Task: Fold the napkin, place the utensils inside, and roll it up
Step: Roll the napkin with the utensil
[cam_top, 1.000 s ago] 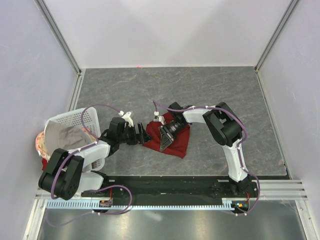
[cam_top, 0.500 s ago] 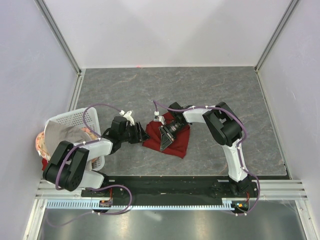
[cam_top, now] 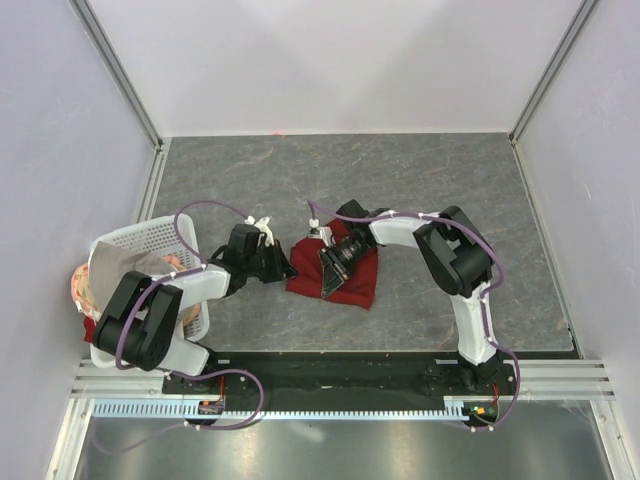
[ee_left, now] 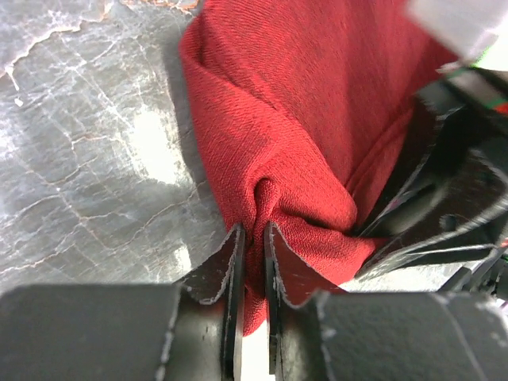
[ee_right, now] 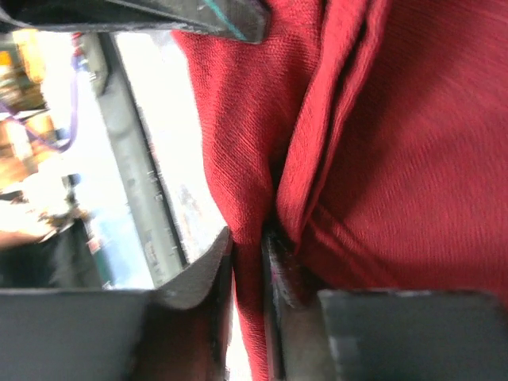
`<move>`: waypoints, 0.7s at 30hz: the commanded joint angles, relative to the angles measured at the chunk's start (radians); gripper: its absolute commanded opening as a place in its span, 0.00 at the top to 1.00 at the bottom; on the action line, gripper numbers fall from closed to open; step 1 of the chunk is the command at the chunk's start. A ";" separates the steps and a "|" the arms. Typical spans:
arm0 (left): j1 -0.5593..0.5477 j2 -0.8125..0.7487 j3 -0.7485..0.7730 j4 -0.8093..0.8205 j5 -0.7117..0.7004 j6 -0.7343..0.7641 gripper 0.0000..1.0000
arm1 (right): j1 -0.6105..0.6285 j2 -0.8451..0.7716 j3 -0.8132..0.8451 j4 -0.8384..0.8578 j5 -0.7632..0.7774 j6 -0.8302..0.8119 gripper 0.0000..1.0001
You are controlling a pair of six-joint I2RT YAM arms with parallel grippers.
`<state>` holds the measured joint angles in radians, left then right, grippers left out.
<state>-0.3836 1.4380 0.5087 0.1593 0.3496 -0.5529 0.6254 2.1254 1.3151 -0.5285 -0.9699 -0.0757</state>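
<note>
The dark red napkin (cam_top: pixel 355 280) lies bunched on the grey table between both arms. My left gripper (cam_top: pixel 290 268) is at its left edge. In the left wrist view the gripper (ee_left: pixel 252 238) is shut on a fold of the napkin (ee_left: pixel 302 119), with cloth pinched between the jaws. My right gripper (cam_top: pixel 328 285) reaches over the middle of the napkin. In the right wrist view the gripper (ee_right: pixel 248 242) is shut on a hanging fold of the napkin (ee_right: pixel 381 159). The utensils are out of view.
A white basket (cam_top: pixel 150 238) stands at the left edge of the table with a grey-beige cloth (cam_top: pixel 125 272) in it. Grey walls close in the table on three sides. The right arm's black fingers (ee_left: pixel 452 198) stand close beside my left gripper.
My left gripper has stayed at the napkin's left edge and shut on a fold of it. The right gripper has kept its hold and barely shifted.
</note>
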 commanded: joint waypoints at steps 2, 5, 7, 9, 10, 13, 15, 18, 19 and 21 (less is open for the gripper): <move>0.006 0.045 0.080 -0.183 -0.032 0.085 0.98 | -0.010 -0.208 -0.083 0.084 0.310 0.042 0.56; 0.006 0.068 0.120 -0.245 -0.032 0.100 0.98 | 0.005 -0.369 -0.180 0.113 0.446 0.066 0.45; 0.006 0.085 0.155 -0.279 -0.046 0.114 0.98 | 0.025 -0.476 -0.215 0.113 0.563 0.076 0.42; 0.006 0.102 0.181 -0.332 -0.052 0.125 0.98 | 0.048 -0.536 -0.267 0.107 0.640 0.076 0.38; 0.006 0.107 0.204 -0.348 -0.055 0.128 0.98 | 0.054 -0.582 -0.284 0.099 0.689 0.099 0.36; 0.008 0.131 0.237 -0.382 -0.051 0.140 0.98 | 0.092 -0.637 -0.332 0.081 0.782 0.113 0.31; 0.006 0.140 0.248 -0.389 -0.041 0.146 0.98 | 0.117 -0.651 -0.358 0.081 0.824 0.108 0.30; 0.006 0.156 0.255 -0.392 -0.031 0.150 0.98 | 0.137 -0.641 -0.367 0.079 0.847 0.093 0.29; 0.006 0.157 0.257 -0.392 -0.026 0.150 0.98 | 0.142 -0.634 -0.367 0.079 0.852 0.090 0.29; 0.008 0.156 0.257 -0.394 -0.023 0.151 0.98 | 0.155 -0.616 -0.370 0.078 0.885 0.085 0.29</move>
<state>-0.3817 1.5726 0.7513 -0.1795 0.3431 -0.4622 0.7597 1.4891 0.9504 -0.4488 -0.1886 0.0124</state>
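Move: The near right corner of the folded napkin, still uncovered, lies about 9 cm to the right of the right hand, some 3 cm back and barely 1 cm lower. The napkin's left end, pinched by the left gripper, is roughly 8 cm left of the right hand and 3 cm ahead, about level; the far corner is some 16 cm ahead and 4 cm right, 1 cm lower. From the left hand the near right corner lies about 17 cm right, 6 cm back, 2 cm lower. Open the right fingers to let go of the napkin's near edge, then carry them about 7.5 cm to the right along that edge, arching up some 7 cm and starting back down over the near right corner. Swing the wrist roughly 45 degrees so the fingers point much more steeply down. Keep the left gripper pinching the left end, tilting it some 10 degrees. ##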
